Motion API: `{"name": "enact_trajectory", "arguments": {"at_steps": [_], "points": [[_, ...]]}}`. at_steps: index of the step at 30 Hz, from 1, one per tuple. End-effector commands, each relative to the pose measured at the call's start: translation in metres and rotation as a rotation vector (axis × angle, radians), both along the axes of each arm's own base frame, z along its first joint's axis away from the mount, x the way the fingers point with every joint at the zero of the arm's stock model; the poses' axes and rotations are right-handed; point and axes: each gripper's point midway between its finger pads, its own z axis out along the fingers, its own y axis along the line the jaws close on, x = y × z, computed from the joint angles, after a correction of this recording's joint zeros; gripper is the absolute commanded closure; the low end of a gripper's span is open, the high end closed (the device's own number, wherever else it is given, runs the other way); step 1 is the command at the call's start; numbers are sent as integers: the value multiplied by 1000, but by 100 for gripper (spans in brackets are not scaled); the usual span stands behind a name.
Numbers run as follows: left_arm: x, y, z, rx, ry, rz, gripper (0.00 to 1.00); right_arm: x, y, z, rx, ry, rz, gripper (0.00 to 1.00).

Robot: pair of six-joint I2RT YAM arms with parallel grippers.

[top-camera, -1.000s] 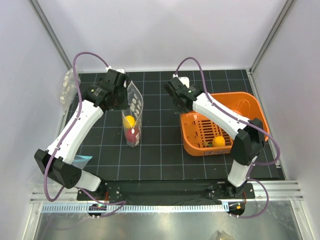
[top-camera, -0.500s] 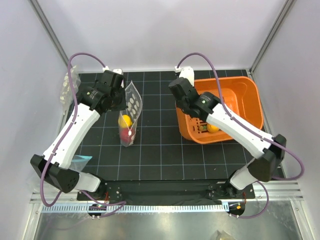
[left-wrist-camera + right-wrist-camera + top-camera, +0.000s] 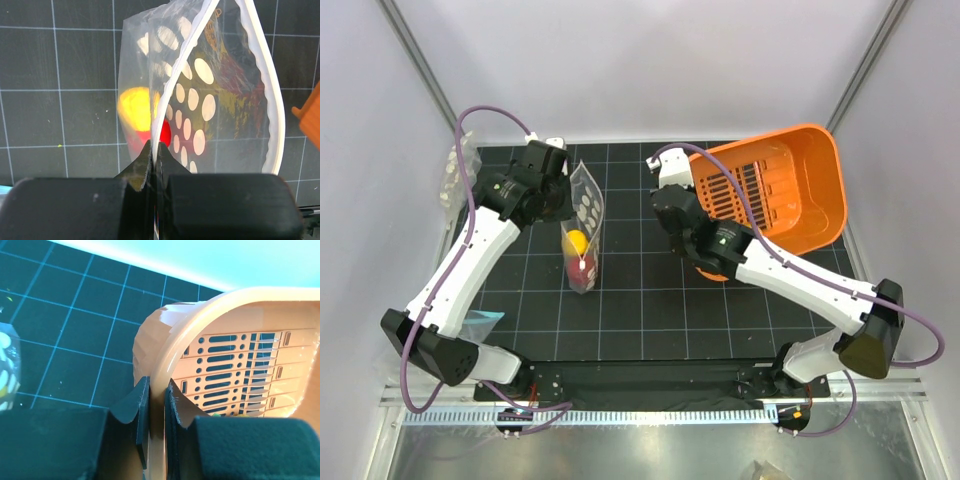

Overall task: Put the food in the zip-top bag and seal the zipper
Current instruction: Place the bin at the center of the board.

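My left gripper (image 3: 566, 200) (image 3: 154, 150) is shut on one lip of the zip-top bag (image 3: 586, 210) (image 3: 200, 90), holding it upright on the mat. The white zipper (image 3: 270, 100) gapes open. A yellow fruit (image 3: 577, 241) (image 3: 134, 107) and a red fruit (image 3: 582, 270) (image 3: 165, 134) lie inside the bag. My right gripper (image 3: 692, 205) (image 3: 156, 395) is shut on the rim of the orange basket (image 3: 775, 185) (image 3: 230, 355), which is lifted and tipped steeply on its side. A yellowish bit of food (image 3: 215, 415) shows low inside the basket.
Bundles of clear plastic (image 3: 453, 175) lie at the mat's far left edge. A pale blue scrap (image 3: 485, 318) rests beside the left arm's base. White walls and metal posts enclose the black gridded mat (image 3: 640, 300). The bag's edge (image 3: 5, 370) shows left of the basket.
The right arm has lifted the basket off the mat and tipped it up, raising and turning its held rim. The left gripper and bag have barely shifted.
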Motion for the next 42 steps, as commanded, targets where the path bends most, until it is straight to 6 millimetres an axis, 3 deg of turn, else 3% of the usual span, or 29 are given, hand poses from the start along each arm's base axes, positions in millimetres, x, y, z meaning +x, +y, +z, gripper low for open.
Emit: {"name": "enact_trajectory", "arguments": {"at_steps": [1, 6, 7, 8, 10, 11, 15, 17, 18, 19, 20, 21, 23, 26, 34, 38, 42], "points": [[4, 0, 14, -36, -48, 17, 100, 3, -7, 9, 4, -44, -59, 99], [2, 2, 14, -31, -46, 20, 100, 4, 8, -21, -3, 57, -50, 99], [1, 2, 14, -31, -46, 23, 100, 0, 4, -34, -66, 113, -56, 99], [1, 2, 13, -31, -44, 22, 100, 5, 15, -43, -76, 148, -53, 99], [1, 3, 13, -28, -44, 24, 100, 1, 14, -51, -86, 212, -87, 99], [1, 3, 12, -27, -41, 24, 100, 0, 23, -67, -97, 259, -62, 99], [2, 3, 10, -23, -40, 29, 100, -9, 39, -96, -88, 386, -8, 99], [2, 3, 9, -25, -40, 31, 100, -13, 41, -106, -96, 423, -1, 95], [3, 3, 9, -24, -41, 34, 100, -16, 44, -110, -92, 439, 14, 88], [3, 3, 9, -21, -40, 34, 100, -15, 45, -110, -80, 438, 21, 82], [4, 4, 7, -17, -37, 38, 100, -16, 47, -110, -72, 444, 30, 68], [4, 5, 8, -11, -39, 38, 100, -17, 51, -111, -60, 460, 51, 60], [6, 6, 9, -4, -45, 38, 100, -14, 53, -105, -34, 484, 55, 50], [7, 7, 13, 3, -58, 36, 100, -16, 50, -102, -10, 543, 56, 43], [11, 4, 13, -1, -61, 29, 100, -52, 30, -101, 69, 668, 127, 34], [11, 4, 12, -2, -63, 24, 100, -69, 20, -79, 165, 655, 185, 29], [12, 2, 16, -10, -72, 16, 100, -72, -14, -53, 174, 695, 126, 32]]}}
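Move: Hanging from the right hand, the bin is already pinched by its left rim, with its middle some 16 cm to the right, 5 cm ahead and about 5 cm lower. The landing spot on the board lies roughly 12 cm right, 5 cm back and 19 cm down. The bag stands about 20 cm to the right hand's left, 4 cm back and 13 cm lower. From the left hand the landing spot is some 35 cm right, 3 cm back and 15 cm below. Lowering the tilted bin by about 12 cm and carrying it some 5 cm left towards the bag, the right hand tips its fingers down to level the bin above the board. It then opens, lets go of the rim and draws back and right about 5 cm each way, finally rising a little. The left hand stays still, keeping its pinch on the bag's edge. ##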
